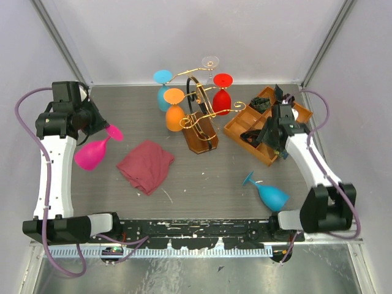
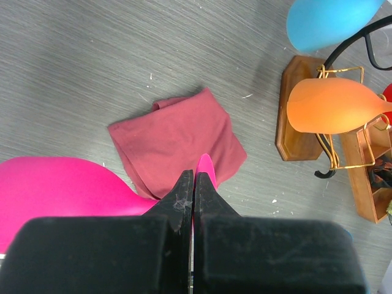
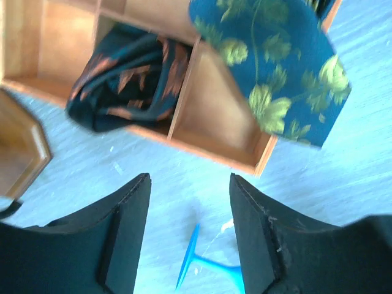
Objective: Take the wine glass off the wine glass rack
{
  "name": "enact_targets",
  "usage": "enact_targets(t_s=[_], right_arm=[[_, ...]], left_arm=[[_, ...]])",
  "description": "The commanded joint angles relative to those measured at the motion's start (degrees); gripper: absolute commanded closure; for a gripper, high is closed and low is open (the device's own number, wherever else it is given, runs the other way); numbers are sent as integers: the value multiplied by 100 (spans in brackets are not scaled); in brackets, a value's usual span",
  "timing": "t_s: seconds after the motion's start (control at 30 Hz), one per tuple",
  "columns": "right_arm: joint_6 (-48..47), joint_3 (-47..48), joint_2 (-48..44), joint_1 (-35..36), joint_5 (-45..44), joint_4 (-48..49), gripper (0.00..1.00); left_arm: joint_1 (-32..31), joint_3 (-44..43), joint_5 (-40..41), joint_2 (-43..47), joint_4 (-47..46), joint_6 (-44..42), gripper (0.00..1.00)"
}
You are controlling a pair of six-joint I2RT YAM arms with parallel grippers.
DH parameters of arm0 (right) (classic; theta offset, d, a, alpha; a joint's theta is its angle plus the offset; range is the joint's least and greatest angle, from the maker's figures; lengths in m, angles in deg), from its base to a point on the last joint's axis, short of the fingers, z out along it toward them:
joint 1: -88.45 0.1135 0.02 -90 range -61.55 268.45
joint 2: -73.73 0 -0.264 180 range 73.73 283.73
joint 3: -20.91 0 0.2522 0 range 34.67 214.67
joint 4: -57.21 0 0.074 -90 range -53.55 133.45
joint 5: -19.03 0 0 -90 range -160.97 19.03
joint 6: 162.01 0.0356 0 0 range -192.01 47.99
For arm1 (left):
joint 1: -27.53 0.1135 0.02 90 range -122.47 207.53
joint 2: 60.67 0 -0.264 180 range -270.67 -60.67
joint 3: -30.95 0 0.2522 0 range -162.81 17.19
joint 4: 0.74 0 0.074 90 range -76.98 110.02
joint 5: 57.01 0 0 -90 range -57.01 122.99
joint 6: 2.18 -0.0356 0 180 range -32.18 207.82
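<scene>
The wine glass rack (image 1: 199, 116) stands mid-table on a brown wooden base (image 2: 294, 110), with curly gold wire arms. An orange glass (image 1: 174, 115), a blue one (image 1: 162, 92), a red one (image 1: 222, 92) and a clear one (image 1: 210, 62) hang on it. My left gripper (image 1: 104, 130) is well left of the rack. It is shut on the foot of a pink wine glass (image 1: 89, 155). In the left wrist view the fingers (image 2: 193, 174) pinch the pink foot (image 2: 206, 166), with the bowl (image 2: 55, 190) at the left. My right gripper (image 3: 190, 184) is open and empty.
A maroon cloth (image 1: 146, 165) lies between the pink glass and the rack. A compartmented wooden tray (image 1: 242, 125) with folded cloths sits right of the rack, under my right gripper (image 1: 269, 131). A blue wine glass (image 1: 269, 193) lies on its side near the right arm's base.
</scene>
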Motion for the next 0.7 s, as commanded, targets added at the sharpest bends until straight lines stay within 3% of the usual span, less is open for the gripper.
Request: enact_targets(t_s=[0.0, 0.27, 0.43, 0.5, 0.57, 0.67], right_arm=[[650, -350, -1044, 597, 244, -700, 39], [2108, -1185, -1437, 2379, -286, -1216, 38], [2797, -1479, -1500, 3040, -733, -1508, 39], [2901, -1584, -1495, 3144, -682, -1480, 47], [2980, -1621, -1477, 3239, -715, -1419, 68], [2923, -1563, -1200, 3248, -891, -1447, 71]], left_arm=[[-2, 85, -145, 136, -162, 1, 100], [-53, 124, -262, 167, -151, 40, 100], [-196, 134, -122, 190, -141, -7, 100], [-224, 141, -133, 166, -155, -7, 100], [-238, 159, -159, 135, -173, 2, 100], [-241, 160, -190, 110, -174, 6, 100]])
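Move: The blue wine glass lies on its side on the table some 15 cm back of the right hand, 3 cm to its left and 9 cm below; its foot is about 10 cm back and 8 cm left. The wooden tray's middle is roughly 19 cm ahead, straight out; the rack's wooden base is some 13 cm ahead and 25 cm left. From the left hand, the blue glass lies about 14 cm back and 52 cm right, 26 cm lower. The blue wine glass on the table is approached at its foot: the right hand swings back about 15 cm and 10 cm left, away from the tray, rising slightly before sinking to end roughly 5 cm lower. The wrist tips further down, and the open fingers narrow by about half late on. The left hand keeps hold of the pink glass, easing slightly right. ##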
